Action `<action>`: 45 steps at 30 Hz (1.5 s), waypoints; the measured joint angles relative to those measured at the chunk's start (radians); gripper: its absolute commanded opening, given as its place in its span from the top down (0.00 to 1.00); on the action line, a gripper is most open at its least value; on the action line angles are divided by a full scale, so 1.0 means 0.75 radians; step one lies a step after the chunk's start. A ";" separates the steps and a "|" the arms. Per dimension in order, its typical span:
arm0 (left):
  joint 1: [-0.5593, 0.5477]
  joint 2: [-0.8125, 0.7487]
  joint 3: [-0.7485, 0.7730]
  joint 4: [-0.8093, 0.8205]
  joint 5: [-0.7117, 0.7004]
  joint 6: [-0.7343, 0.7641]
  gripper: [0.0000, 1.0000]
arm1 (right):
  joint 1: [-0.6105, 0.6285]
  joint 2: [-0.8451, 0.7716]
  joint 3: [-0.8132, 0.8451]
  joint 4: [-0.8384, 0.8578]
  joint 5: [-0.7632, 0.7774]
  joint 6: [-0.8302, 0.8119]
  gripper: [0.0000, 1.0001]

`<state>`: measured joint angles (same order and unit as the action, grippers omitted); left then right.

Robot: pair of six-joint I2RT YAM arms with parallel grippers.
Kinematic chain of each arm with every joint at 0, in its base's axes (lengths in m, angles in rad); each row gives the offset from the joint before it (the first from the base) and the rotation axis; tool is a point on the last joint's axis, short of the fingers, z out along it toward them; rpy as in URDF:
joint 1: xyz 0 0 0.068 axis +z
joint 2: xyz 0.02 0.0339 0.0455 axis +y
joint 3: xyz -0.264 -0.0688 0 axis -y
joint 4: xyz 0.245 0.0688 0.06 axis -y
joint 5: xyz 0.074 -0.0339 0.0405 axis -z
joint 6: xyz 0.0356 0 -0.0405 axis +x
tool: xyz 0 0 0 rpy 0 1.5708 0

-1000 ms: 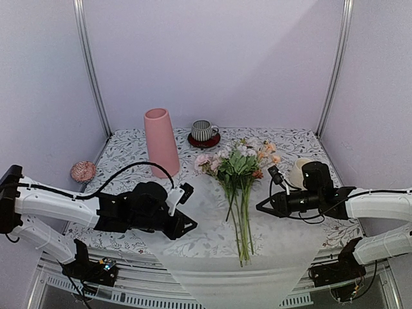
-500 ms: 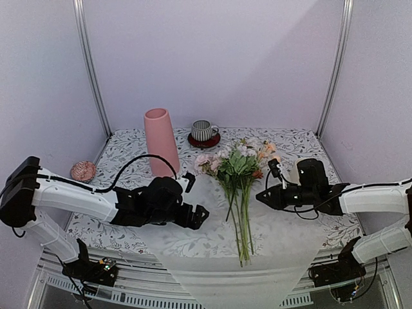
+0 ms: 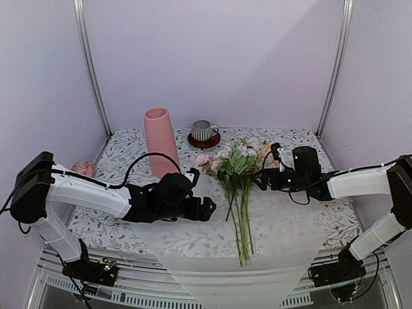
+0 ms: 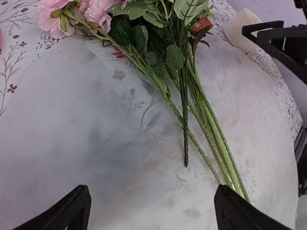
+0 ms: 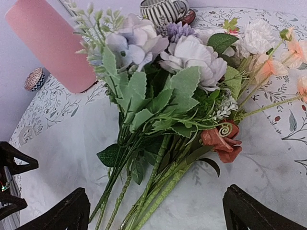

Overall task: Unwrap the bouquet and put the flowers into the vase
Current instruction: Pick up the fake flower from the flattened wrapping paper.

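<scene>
The bouquet lies unwrapped: its translucent white wrapping paper [image 3: 193, 225] is spread flat with the flowers [image 3: 238, 187] on top, blooms toward the back. In the left wrist view the green stems [image 4: 192, 110] run to the lower right. The right wrist view shows lavender, white and peach blooms [image 5: 163, 96]. My left gripper [image 3: 202, 196] [image 4: 153, 211] stands open and empty over the paper, left of the stems. From the right, my right gripper [image 3: 266, 168] [image 5: 158, 213] stands open and empty beside the leaves and upper stems. The pink vase [image 3: 161, 141] [image 5: 53, 43] stands upright at the back left.
A grey striped mug [image 3: 204, 131] [image 5: 160, 9] on a dark red saucer stands behind the flowers. A cream mug [image 4: 242, 28] sits by my right arm. A small pink patterned object [image 3: 84, 169] lies at the table's left edge. Metal frame posts rise at both back corners.
Both grippers have opened wide. My left gripper moved right toward the stems. My right gripper moved left and back toward the blooms.
</scene>
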<state>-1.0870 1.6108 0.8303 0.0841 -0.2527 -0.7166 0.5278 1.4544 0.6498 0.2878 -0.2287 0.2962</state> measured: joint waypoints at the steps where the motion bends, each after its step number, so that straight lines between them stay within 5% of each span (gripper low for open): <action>1: 0.002 0.008 0.006 0.004 -0.001 -0.017 0.06 | 0.000 0.016 0.000 0.016 0.014 0.010 0.01; 8: 0.008 0.076 0.053 0.025 0.008 -0.086 0.11 | -0.001 0.062 -0.154 0.254 0.050 0.070 0.01; 21: 0.055 0.249 0.165 0.097 0.090 -0.200 0.48 | -0.001 0.007 -0.168 0.328 0.110 0.053 0.01; 33: 0.108 0.483 0.405 0.135 0.254 -0.052 0.56 | -0.001 0.007 -0.168 0.336 0.080 0.042 0.01; 45: 0.123 0.554 0.442 0.131 0.289 -0.007 0.58 | -0.001 0.005 -0.215 0.316 0.050 0.053 0.31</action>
<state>-0.9947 2.0266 1.1618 0.1822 -0.0360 -0.7219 0.5274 1.4578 0.4889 0.5251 -0.1913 0.3359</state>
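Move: The short dark stem by the left edge of the bouquet lies about 7 cm ahead of the left hand, 9 cm to its right and 7 cm below. The thick green stems stand some 5 cm farther right; the pink flowers are roughly 21 cm ahead of the hand and 2 cm to its left. From the right hand, the dark stem's lower part is about 10 cm left, 6 back and 10 below, the red flower 5 ahead, straight in line and 7 below. The left fingers come astride the short dark stem without clamping it: the hand goes about 8 cm right and 5 or 6 cm forward, sinking some 5 cm, and tips slightly downward while the wide-open fingers close to under half. The right hand dips about 3 cm beside the flowers and rises again, waits open, then sinks nearly 2 cm as its fingers begin to close. ##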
